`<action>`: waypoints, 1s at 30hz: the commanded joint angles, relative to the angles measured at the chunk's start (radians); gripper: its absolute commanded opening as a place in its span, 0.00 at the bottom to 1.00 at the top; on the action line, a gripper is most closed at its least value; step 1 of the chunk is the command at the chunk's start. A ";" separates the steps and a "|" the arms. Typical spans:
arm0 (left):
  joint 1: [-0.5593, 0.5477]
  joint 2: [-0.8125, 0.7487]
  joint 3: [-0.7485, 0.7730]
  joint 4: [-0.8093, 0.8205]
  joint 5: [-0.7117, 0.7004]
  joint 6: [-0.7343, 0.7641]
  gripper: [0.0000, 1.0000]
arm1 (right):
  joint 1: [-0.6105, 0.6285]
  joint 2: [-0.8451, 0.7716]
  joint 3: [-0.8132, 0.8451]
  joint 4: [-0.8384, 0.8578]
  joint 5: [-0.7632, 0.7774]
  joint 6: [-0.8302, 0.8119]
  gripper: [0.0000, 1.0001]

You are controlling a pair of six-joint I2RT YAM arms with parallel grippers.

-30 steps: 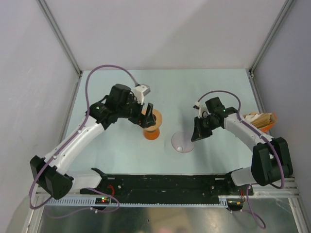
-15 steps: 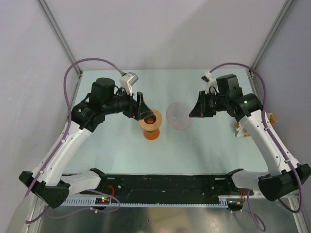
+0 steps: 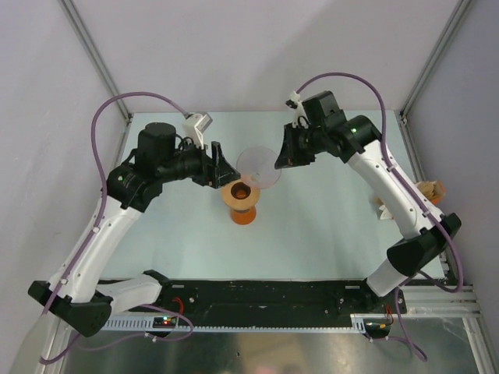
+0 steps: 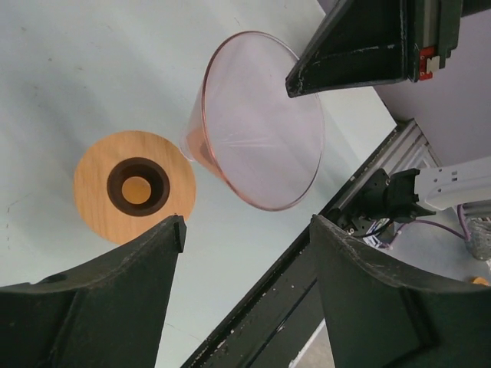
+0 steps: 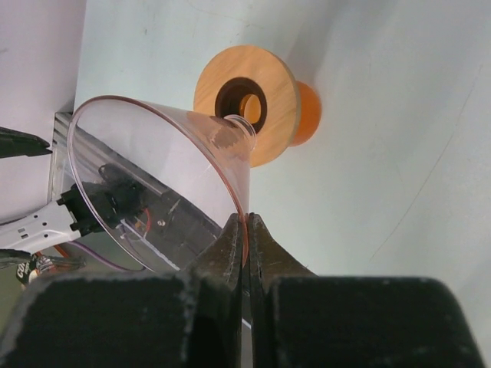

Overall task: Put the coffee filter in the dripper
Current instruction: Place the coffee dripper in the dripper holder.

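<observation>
The dripper stands in two pieces. Its clear cone (image 3: 259, 167) (image 4: 261, 123) (image 5: 161, 176) hangs tilted in the air, with my right gripper (image 3: 278, 160) (image 5: 245, 218) shut on its rim. The cone's narrow end points at the hole of the brown ring collar (image 3: 242, 193) (image 4: 134, 186) (image 5: 245, 103), which sits on the orange base (image 3: 244, 216) (image 5: 307, 115) on the table. My left gripper (image 3: 222, 167) (image 4: 247, 226) hovers open just left of the collar, nothing between its fingers. The coffee filters are at the table's right edge.
A tan-and-white stack of coffee filters (image 3: 425, 191) sits at the table's right edge, behind the right arm. The black rail (image 3: 265, 296) runs along the near edge. Enclosure walls close in the left, back and right sides.
My right arm has lifted the clear cone off the table and carried it back and left, over the ring collar. The left arm has pulled back a little and its jaws have narrowed slightly.
</observation>
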 commanded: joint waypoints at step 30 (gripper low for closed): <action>0.070 0.133 0.152 -0.190 -0.101 0.038 0.27 | 0.154 0.197 0.282 -0.072 0.091 0.129 0.00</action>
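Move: The wooden dripper holder, sitting on the orange carafe, lies about 11 cm to the left of the right hand, level with it fore and aft and some 16 cm below; the carafe's middle is about 24 cm below that hand, also 11 cm left and straight in line. From the left hand, the held dripper is roughly 4 cm ahead, 9 cm right and 5 cm lower, while the holder is 5 cm ahead, 3 cm right and 19 cm below. Leftward, about 5 cm and slowing, the right hand carries the clear dripper by its rim towards the space over the holder, keeping its pinch and sinking slightly at the end. The left hand first gives way left and a little down, then goes forward, some 2.5 cm each way, tilting slightly and closing its fingers from wide to about a third open at the dripper's near left rim. ##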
